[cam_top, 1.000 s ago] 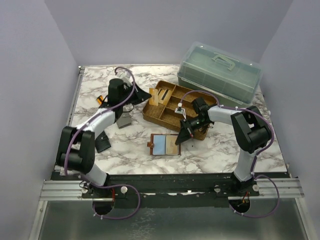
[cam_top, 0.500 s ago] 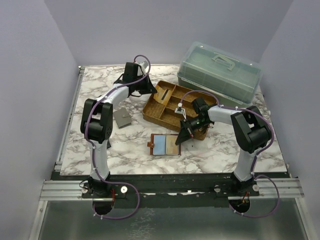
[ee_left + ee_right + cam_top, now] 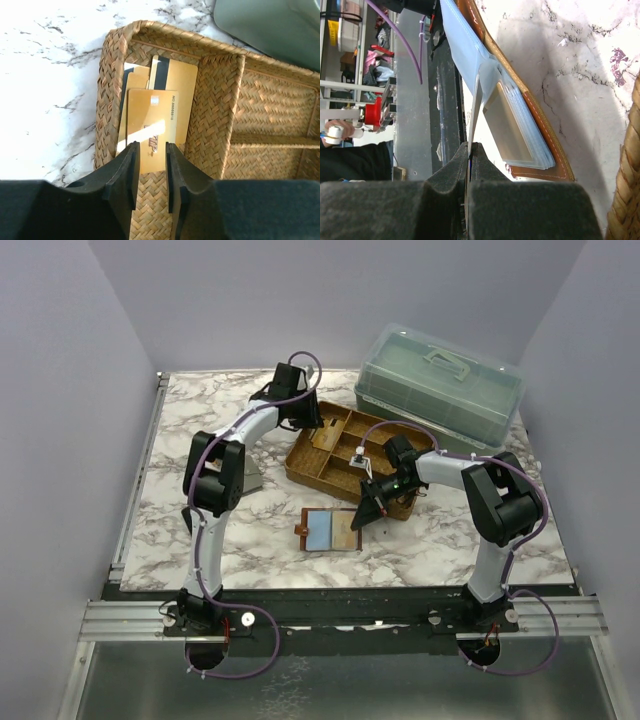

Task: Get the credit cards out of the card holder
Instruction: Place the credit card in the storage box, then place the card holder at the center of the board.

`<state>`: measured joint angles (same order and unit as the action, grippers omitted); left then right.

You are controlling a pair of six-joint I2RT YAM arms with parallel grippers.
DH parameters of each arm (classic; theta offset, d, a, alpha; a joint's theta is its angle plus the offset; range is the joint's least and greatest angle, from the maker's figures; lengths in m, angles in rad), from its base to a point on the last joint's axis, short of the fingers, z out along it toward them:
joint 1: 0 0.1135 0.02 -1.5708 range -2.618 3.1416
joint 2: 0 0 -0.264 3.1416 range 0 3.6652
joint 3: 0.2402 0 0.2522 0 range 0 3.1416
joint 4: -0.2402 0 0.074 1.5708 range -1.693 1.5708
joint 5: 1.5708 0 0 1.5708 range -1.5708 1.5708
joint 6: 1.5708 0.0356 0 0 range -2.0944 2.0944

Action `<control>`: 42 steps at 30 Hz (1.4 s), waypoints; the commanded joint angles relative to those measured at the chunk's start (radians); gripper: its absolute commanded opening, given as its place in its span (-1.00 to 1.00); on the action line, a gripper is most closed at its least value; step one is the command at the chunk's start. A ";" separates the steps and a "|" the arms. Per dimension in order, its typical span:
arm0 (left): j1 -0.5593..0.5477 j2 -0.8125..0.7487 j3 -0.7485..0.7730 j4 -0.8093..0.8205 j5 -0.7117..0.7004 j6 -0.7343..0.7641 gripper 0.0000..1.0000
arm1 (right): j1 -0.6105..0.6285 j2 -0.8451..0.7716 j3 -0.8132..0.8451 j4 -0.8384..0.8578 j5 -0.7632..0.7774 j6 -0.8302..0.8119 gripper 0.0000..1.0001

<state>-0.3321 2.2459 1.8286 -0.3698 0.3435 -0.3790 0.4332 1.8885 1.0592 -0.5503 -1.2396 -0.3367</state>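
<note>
The card holder [image 3: 330, 530] lies open on the marble in front of the wicker tray [image 3: 310, 478], light-blue and tan faces up. My right gripper [image 3: 366, 508] is at its right edge, shut on a thin inner leaf [image 3: 476, 107] that stands lifted off the stacked clear pockets [image 3: 520, 135] and the brown leather [image 3: 540, 150]. My left gripper [image 3: 305, 416] hovers over the tray's far-left compartment, open [image 3: 150, 170], jaws a little apart with nothing pinched. Several gold credit cards [image 3: 150, 120] lie overlapped in that compartment just beyond the fingertips.
A green translucent lidded box [image 3: 440, 385] stands behind the tray at the back right and shows as a corner [image 3: 270, 20] in the left wrist view. A grey wallet [image 3: 252, 480] lies left of the tray, partly behind the left arm. Woven dividers [image 3: 215, 100] split the tray.
The left arm has come down from the tray's left edge, where it held a gold card, to the tray's far-left compartment, and its jaws have parted. The right arm and card holder have not moved.
</note>
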 commanded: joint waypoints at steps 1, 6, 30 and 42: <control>-0.036 -0.094 0.036 -0.029 -0.211 0.044 -0.32 | 0.010 0.010 0.020 -0.022 0.015 -0.022 -1.00; -0.042 -0.296 -0.091 0.059 -0.356 0.075 -0.25 | 0.010 0.004 0.022 -0.023 0.027 -0.026 -1.00; -0.147 -1.433 -1.370 0.575 0.002 -0.502 0.74 | 0.018 -0.020 0.013 -0.007 0.048 -0.016 -1.00; -0.439 -1.431 -1.424 0.553 -0.273 -0.481 0.75 | 0.018 -0.015 0.021 -0.011 0.035 -0.019 -0.99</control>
<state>-0.7116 0.7952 0.3866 0.1844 0.1993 -0.8852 0.4454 1.8885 1.0592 -0.5613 -1.1961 -0.3420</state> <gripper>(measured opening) 0.873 0.007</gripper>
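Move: My left hand, partly open low in the woven storage box's left compartment, has the credit card it brought just past its fingertips, some 3 cm lower, 2 cm ahead and 2 cm right. The open card holder I return to lies about 30 cm back, 3 cm right and 5 cm lower; the storage box's middle is about 10 cm right and 5 cm back. From my right hand, the card holder's middle is roughly 6 cm left, level fore-and-aft and 3 cm lower. I leave the credit card in the storage box, lifting my left hand clear by nearly 20 cm while opening the fingers wide. Swinging back over a leftward arc, I sink partway and come in towards the card holder, about 32 cm back in all, rolling some 30 degrees so the fingers point more to the right. My right hand keeps its pinch on the clear sleeve and stays put. ##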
